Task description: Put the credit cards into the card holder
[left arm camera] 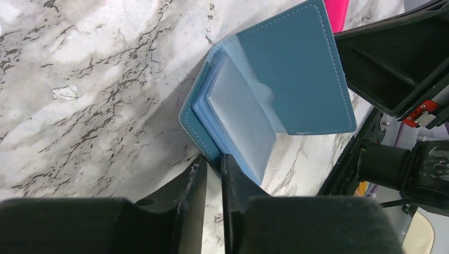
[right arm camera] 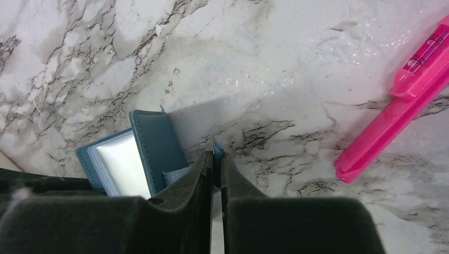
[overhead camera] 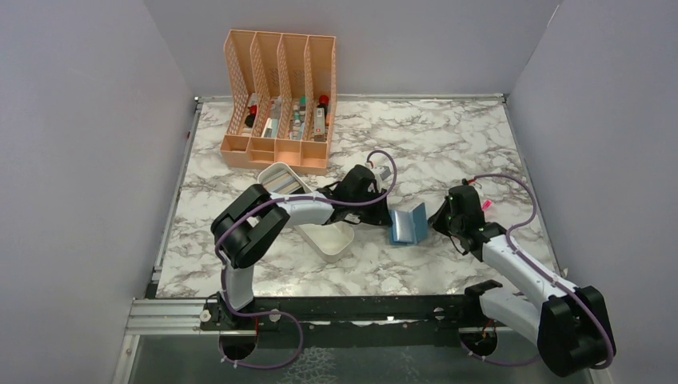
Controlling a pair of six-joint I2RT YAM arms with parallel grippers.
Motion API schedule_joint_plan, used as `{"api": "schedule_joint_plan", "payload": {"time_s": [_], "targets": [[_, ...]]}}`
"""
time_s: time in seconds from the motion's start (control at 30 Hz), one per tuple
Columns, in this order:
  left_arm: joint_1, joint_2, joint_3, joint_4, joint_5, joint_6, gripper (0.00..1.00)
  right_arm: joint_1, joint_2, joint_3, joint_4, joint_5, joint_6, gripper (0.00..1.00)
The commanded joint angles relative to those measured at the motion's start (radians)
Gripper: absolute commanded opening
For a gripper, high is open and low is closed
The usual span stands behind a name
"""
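Observation:
The teal card holder (overhead camera: 408, 224) stands open on the marble table between my two grippers. My left gripper (overhead camera: 382, 214) is shut on the edge of its left cover, seen close in the left wrist view (left arm camera: 213, 157). There the holder (left arm camera: 296, 69) shows light blue slots and a pale grey card face (left arm camera: 241, 116) inside. My right gripper (overhead camera: 436, 224) is shut on a light blue piece at the outer side of the other teal flap (right arm camera: 216, 156). The holder (right arm camera: 153, 143) lies to its left. Pale flat credit cards (overhead camera: 281, 182) seem to lie in the far end of the white tray.
The long white tray (overhead camera: 332, 244) lies under my left arm. The peach mesh organizer (overhead camera: 280, 96) with small bottles stands at the back left. A pink pen-like object (right arm camera: 402, 106) lies on the table right of my right gripper.

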Motion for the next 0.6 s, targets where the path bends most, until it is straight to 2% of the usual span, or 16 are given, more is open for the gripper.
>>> {"api": "schedule_joint_plan", "payload": {"time_s": [0.0,0.1,0.33,0.43,0.57], "targets": [[-0.006,0.022,0.014,0.054,0.043,-0.014,0.13,-0.006,-0.031,0.009,-0.038,-0.049,0.000,0.14],[-0.005,0.015,0.023,0.044,0.042,-0.015,0.00,-0.006,-0.062,0.032,-0.083,-0.071,-0.002,0.19],[-0.006,-0.006,0.039,-0.017,0.013,-0.002,0.00,-0.006,-0.157,0.200,-0.264,-0.136,-0.061,0.51],[-0.007,-0.005,0.034,-0.015,0.012,-0.007,0.00,-0.006,-0.171,0.259,-0.254,-0.268,-0.088,0.56],[-0.006,-0.003,0.031,-0.014,0.019,-0.030,0.00,-0.004,-0.145,0.274,-0.187,-0.438,-0.101,0.58]]}}
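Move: The left hand's partly open fingers straddle the near-left edge of the open card holder, whose middle is about 4 cm to their right, 1 cm back and slightly below. From the right hand, still on the strap of the raised cover, the holder's middle lies some 6 cm left, level fore and aft and about 1 cm lower. The pink highlighter is 11 cm to the right hand's right and 2 cm ahead, 3 cm below; the white tray's middle is 22 cm left of the left hand and 3 cm ahead, 3 cm below. Staying almost in place, the left hand shuts its fingers on the card holder's edge and keeps that pinch. The right hand lets go of the strap as it opens to just over half, eases barely a centimetre back, then climbs quickly some 12 cm clear of the holder while shifting 4 cm left, its wrist tipping up about 10 degrees and turning slightly counter-clockwise. ##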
